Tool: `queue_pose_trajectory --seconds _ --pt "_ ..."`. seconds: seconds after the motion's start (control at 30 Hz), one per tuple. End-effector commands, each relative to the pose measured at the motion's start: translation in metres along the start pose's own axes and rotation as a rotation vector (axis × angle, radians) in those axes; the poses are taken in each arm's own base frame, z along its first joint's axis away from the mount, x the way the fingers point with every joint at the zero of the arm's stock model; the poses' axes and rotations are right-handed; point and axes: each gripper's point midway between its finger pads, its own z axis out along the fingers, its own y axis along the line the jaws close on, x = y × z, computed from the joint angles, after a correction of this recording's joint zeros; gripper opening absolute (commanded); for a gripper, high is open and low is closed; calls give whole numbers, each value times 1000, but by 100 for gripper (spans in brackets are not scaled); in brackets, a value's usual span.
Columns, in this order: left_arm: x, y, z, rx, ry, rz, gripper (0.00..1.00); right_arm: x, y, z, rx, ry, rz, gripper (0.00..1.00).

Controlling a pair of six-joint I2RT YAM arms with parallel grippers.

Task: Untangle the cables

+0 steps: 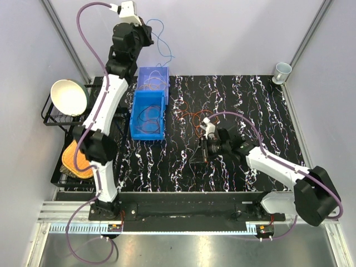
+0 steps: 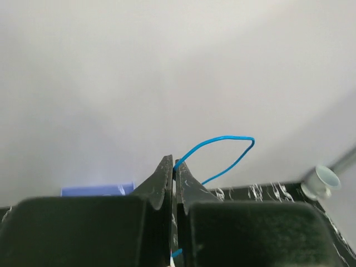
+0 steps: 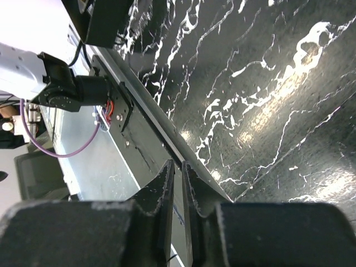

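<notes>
My left gripper (image 1: pixel 149 34) is raised high at the back, above the blue bins. In the left wrist view it (image 2: pixel 174 166) is shut on a thin blue cable (image 2: pixel 227 139), which loops up to the right of the fingertips and hangs down as a blue cable (image 1: pixel 162 47). A tangle of orange and red cables (image 1: pixel 192 117) lies on the black marbled table (image 1: pixel 250 105). More thin cables (image 1: pixel 148 115) rest inside the near blue bin. My right gripper (image 1: pixel 202 150) hovers low just in front of the tangle. Its jaws (image 3: pixel 178 165) stand a narrow gap apart, pointing at the table's front edge.
Two blue bins (image 1: pixel 153 75) (image 1: pixel 136 125) stand at the back left of the table. A white bowl (image 1: pixel 69 97) sits on a black rack (image 1: pixel 47 114) at the left, with an orange object (image 1: pixel 75 158) nearer me. A white cup (image 1: pixel 282 70) stands at the back right corner.
</notes>
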Motion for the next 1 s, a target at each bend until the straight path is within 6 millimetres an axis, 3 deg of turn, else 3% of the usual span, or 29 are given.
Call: queue_pose_trajectory --seconds 0.0,0.17,0.2,0.23,0.33,0.43,0.53,0.7,0.73,0.77,0.8,0.87,0.97 --pt "4 41 40 -45 -71 -44 0 -10 8 5 -53 -8 -14 15" --pt "91 105 82 -160 -3 -57 0 -4 2 11 -49 20 4 15" --pt "105 112 86 -173 15 -62 0 -4 1 13 -46 22 8 15" --pt "131 123 92 -189 54 -68 0 -2 -1 14 -43 27 13 15" --pt "172 139 97 -209 119 -83 0 -2 -7 18 -28 33 19 15" --pt "197 148 98 -226 156 -80 0 -2 -11 22 -19 45 25 14" --pt "210 152 98 -232 174 -72 0 -4 -13 27 -19 55 30 14" --pt "213 162 96 -265 176 -67 3 -8 -16 32 -13 62 40 13" --pt "214 164 96 -271 181 -66 15 -8 -16 33 -12 64 42 13" --pt "214 163 96 -266 184 -69 56 -8 -18 34 -7 66 48 13" --pt "212 161 97 -258 184 -68 74 -10 -17 34 -10 62 45 13" --pt "207 155 95 -244 198 -72 99 -11 -18 35 -3 61 52 13" --pt "198 149 90 -235 194 -93 99 -16 -18 36 10 50 56 16"
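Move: The purple box I am taking the blue cable to has its middle about 13 cm ahead of my left hand, 3 cm to its left and some 41 cm below. The blue box lies about 4 cm back and 4 cm left of this hand, also far below; the red cable on the table is roughly 5 cm back and 21 cm right, 46 cm down. From my right hand the purple box is about 51 cm ahead, 28 cm left and 9 cm below. With the blue cable still pinched in my left hand, I swoop down nearly 30 cm towards the purple box, reaching some 13 cm forward and a little left early on while the fingers tip down about 20 degrees. There I stop and open them wide, letting go of the cable. My right hand sinks about 4 cm, fingers still nearly shut. ##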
